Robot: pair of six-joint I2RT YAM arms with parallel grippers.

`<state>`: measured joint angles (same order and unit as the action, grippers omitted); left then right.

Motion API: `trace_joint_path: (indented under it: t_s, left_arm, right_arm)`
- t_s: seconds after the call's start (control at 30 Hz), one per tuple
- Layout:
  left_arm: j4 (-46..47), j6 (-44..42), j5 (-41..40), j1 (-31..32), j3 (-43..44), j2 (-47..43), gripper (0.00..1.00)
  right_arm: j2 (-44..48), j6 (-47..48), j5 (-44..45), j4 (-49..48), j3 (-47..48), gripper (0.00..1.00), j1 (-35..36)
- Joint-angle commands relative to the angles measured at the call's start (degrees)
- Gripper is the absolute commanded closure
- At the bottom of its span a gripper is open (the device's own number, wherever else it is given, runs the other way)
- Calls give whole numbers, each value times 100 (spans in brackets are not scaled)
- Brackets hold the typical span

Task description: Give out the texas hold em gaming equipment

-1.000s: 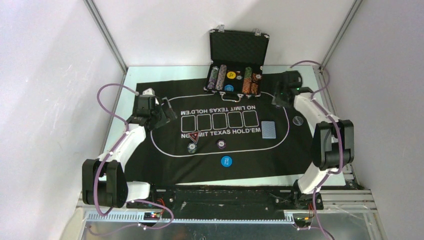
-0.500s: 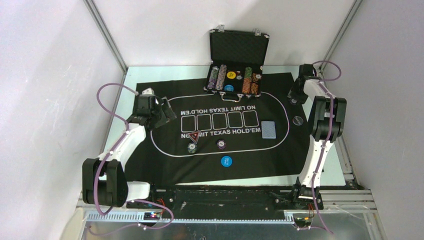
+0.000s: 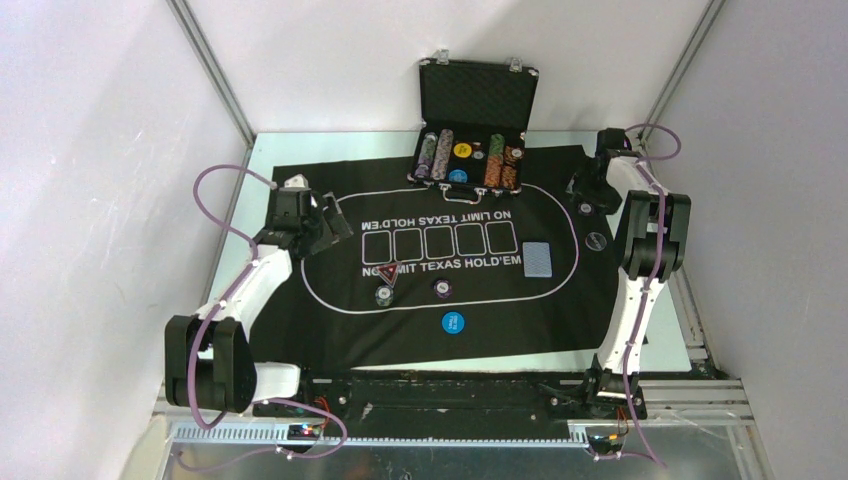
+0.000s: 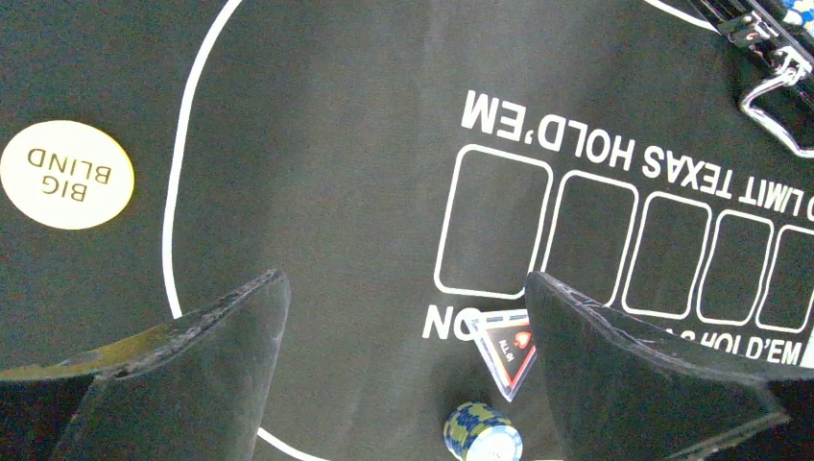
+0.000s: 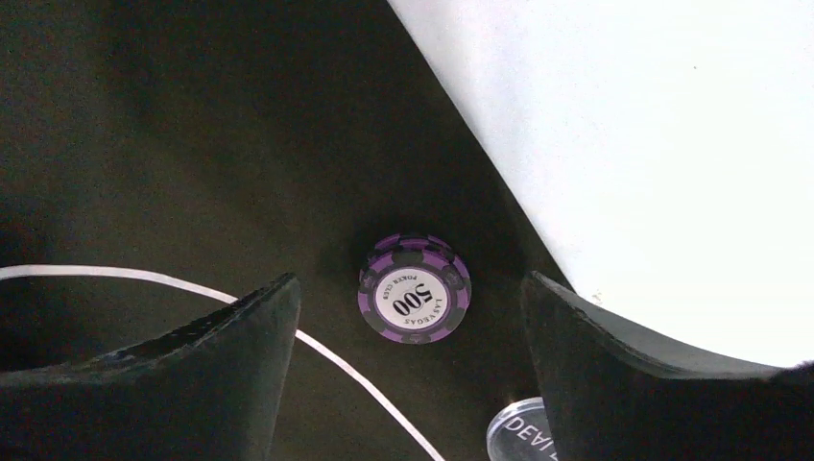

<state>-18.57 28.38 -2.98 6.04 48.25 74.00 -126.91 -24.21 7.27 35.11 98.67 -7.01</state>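
A short stack of purple 500 chips stands on the black mat near its far right edge, small in the top view (image 3: 585, 209). My right gripper (image 5: 411, 280) hangs over it, open, a finger on either side and neither touching it. My left gripper (image 4: 405, 279) stands open and empty over the mat's left end (image 3: 322, 226). Beyond it sit a blue-and-yellow chip stack (image 4: 483, 434) and a red triangular marker (image 4: 509, 350). The yellow BIG BLIND button (image 4: 65, 174) lies outside the white oval line. The blue-backed cards (image 3: 538, 260) rest inside the oval at the right.
The open black case (image 3: 470, 160) with chip rows stands at the mat's far edge. A clear dealer button (image 3: 597, 240) lies just nearer than the purple 500 chips. A purple chip stack (image 3: 443, 289) and a blue button (image 3: 453, 322) sit near the front. Bare white table borders the mat on the right.
My right arm swung out to the far right corner, then its jaws opened, leaving the purple chips on the mat. The left arm has not moved.
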Motion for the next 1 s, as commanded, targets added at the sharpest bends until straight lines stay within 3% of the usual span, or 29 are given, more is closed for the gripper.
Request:
trace_joint_path:
  t_s: [0.0,0.2,0.33,0.47,0.57,0.7,0.97]
  left_arm:
    - [78,-88,44,47,160,-97,0]
    - [91,13,204,47,45,-279,0]
    - [35,107,231,80,-64,-440,0]
    - [50,177,228,147,-247,-655,0]
    - [110,189,346,227,-305,-694,0]
    - [88,142,438,361,-287,-679,0]
    - [119,94,444,431,-310,-698,0]
  right_arm:
    - [290,6,-105,111,223,3,-18]
    - [1322,178,-296,110,-90,0,188]
    - [2340,326,-359,-463,-1143,0,763]
    - [3159,316,-969,-1495,-2591,0,1817]
    - [3305,414,-1170,-1809,-3148,0,3001]
    - [3160,628,-576,-1704,-3118,0,4237]
    - [2497,722,-543,-1236,-2749,2,5079]
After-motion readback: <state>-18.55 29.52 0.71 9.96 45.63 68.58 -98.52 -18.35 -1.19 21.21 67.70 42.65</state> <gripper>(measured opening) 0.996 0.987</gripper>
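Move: The purple chip stack on the mat, next in line, lies about 38 cm to the right hand's left and 22 cm back, level with it. From the same hand the card deck is some 13 cm left and 14 cm back, the blue disc 35 cm left and 31 cm back, and the dealer button 9 cm back and 3 cm right. From the left hand, the purple chip stack is about 26 cm right, 8 cm back and 9 cm below. The 500 chips just set down at the right edge are left behind: the right hand opens fully, rises some 12 cm, then swings left and back (about 36 cm left) towards the purple chip stack, sinking about 6 cm again while turning roughly 60 degrees counter-clockwise. The open left hand eases about 3 cm right, slightly back and up. ##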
